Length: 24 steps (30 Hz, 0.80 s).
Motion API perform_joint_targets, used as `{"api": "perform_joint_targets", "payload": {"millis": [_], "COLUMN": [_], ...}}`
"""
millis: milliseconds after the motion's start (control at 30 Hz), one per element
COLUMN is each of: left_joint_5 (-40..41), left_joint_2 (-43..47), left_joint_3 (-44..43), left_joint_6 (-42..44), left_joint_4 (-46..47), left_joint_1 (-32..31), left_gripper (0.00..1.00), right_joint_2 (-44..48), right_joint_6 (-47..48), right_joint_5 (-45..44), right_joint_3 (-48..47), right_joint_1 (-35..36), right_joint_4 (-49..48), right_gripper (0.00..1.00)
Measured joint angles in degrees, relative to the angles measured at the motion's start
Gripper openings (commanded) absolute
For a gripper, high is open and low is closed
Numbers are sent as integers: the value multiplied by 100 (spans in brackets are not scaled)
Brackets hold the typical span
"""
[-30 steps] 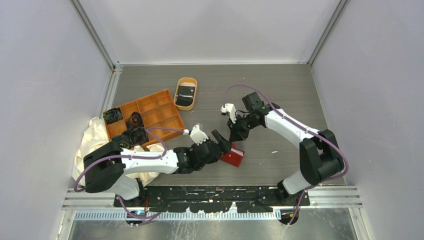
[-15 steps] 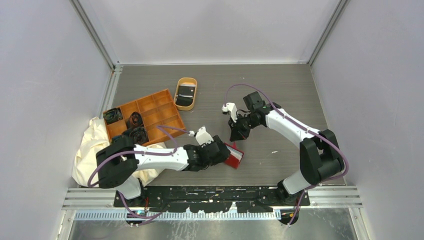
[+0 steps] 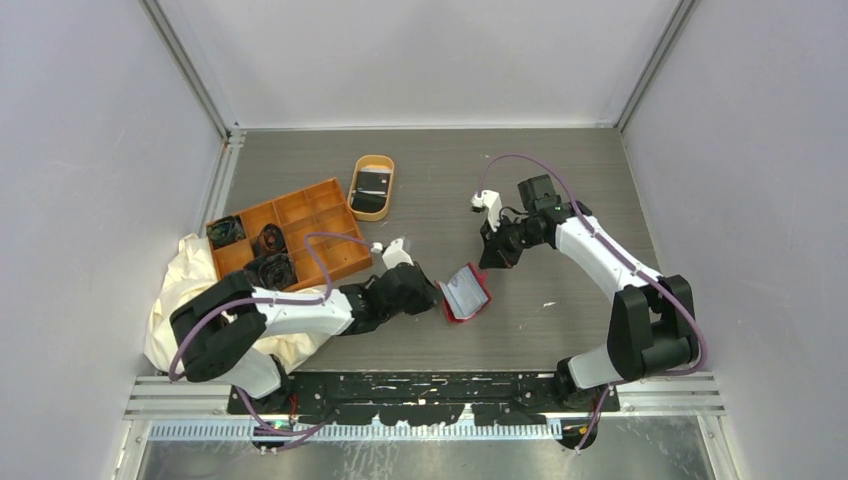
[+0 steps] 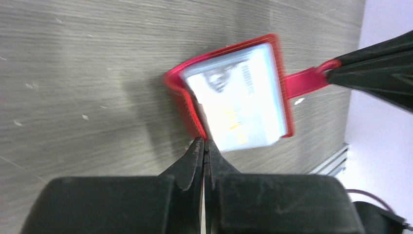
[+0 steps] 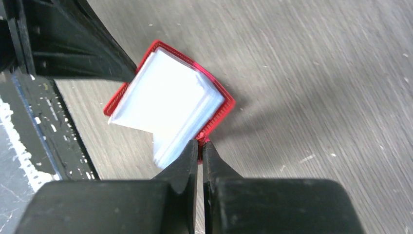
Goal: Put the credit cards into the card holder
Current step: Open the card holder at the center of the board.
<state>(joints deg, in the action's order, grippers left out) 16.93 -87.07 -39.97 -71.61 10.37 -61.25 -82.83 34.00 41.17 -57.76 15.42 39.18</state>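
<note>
The red card holder is spread open between my two grippers, its grey-clear sleeves facing up. My left gripper is shut on the red cover edge at the holder's left side. My right gripper is shut on the red snap tab at its right side. A pale printed card shows through the top sleeve. A dark credit card lies in the oval tan dish at the back. In the right wrist view the sleeves fan out white.
An orange compartment tray with dark items stands left of centre. A cream cloth is bunched under the left arm. Grey walls close in the left, the right and the back. A black rail runs along the near edge.
My left gripper has shut on the holder's left edge. My right gripper has pulled the tab to the right and back, and the holder has swung open with its sleeves up.
</note>
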Motion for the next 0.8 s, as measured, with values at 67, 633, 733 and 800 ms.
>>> {"api": "perform_joint_targets", "payload": {"millis": [67, 633, 733, 800], "left_joint_5": [-278, -2262, -2470, -2599], "left_joint_2": [0, -422, -55, 247], "left_joint_3": [208, 444, 481, 503], "left_joint_6": [398, 2186, 2282, 2308], "left_joint_4": [289, 839, 960, 1150], "left_joint_1": [216, 1088, 1088, 1088], "left_gripper": [0, 14, 25, 33], "right_joint_2": [24, 44, 400, 525], "right_joint_6": [2, -79, -122, -138], "right_joint_5": [-114, -1342, -1283, -1204], "right_joint_3": [4, 284, 332, 334], "right_joint_1": [-83, -245, -256, -254], "right_joint_4": [-4, 216, 155, 136], "right_gripper": [1, 50, 43, 35]}}
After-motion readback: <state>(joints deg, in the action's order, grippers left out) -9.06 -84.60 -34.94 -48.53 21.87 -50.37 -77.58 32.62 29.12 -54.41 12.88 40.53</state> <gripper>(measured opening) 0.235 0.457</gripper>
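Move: The card holder hangs half open between the two hands: its middle is about 5 cm right of the left hand and 2 cm below it. From the right hand it lies about 4 cm left, 5 cm back and 3 cm lower. The oval tray stands roughly 21 cm ahead and 13 cm left of the left hand, the wooden tray some 11 cm ahead and 29 cm left, both around 6 cm below. The card holder, its cover edge in the left fingertips and its strap in the right, is brought down towards the board. The left hand draws about 3 cm left while sinking 5 cm, then rises higher than it began, turning some 25 degrees clockwise and parting its fingers slightly. The right hand goes about 5 cm right and 4 cm down, opening to let go of the strap, then lifts off. ##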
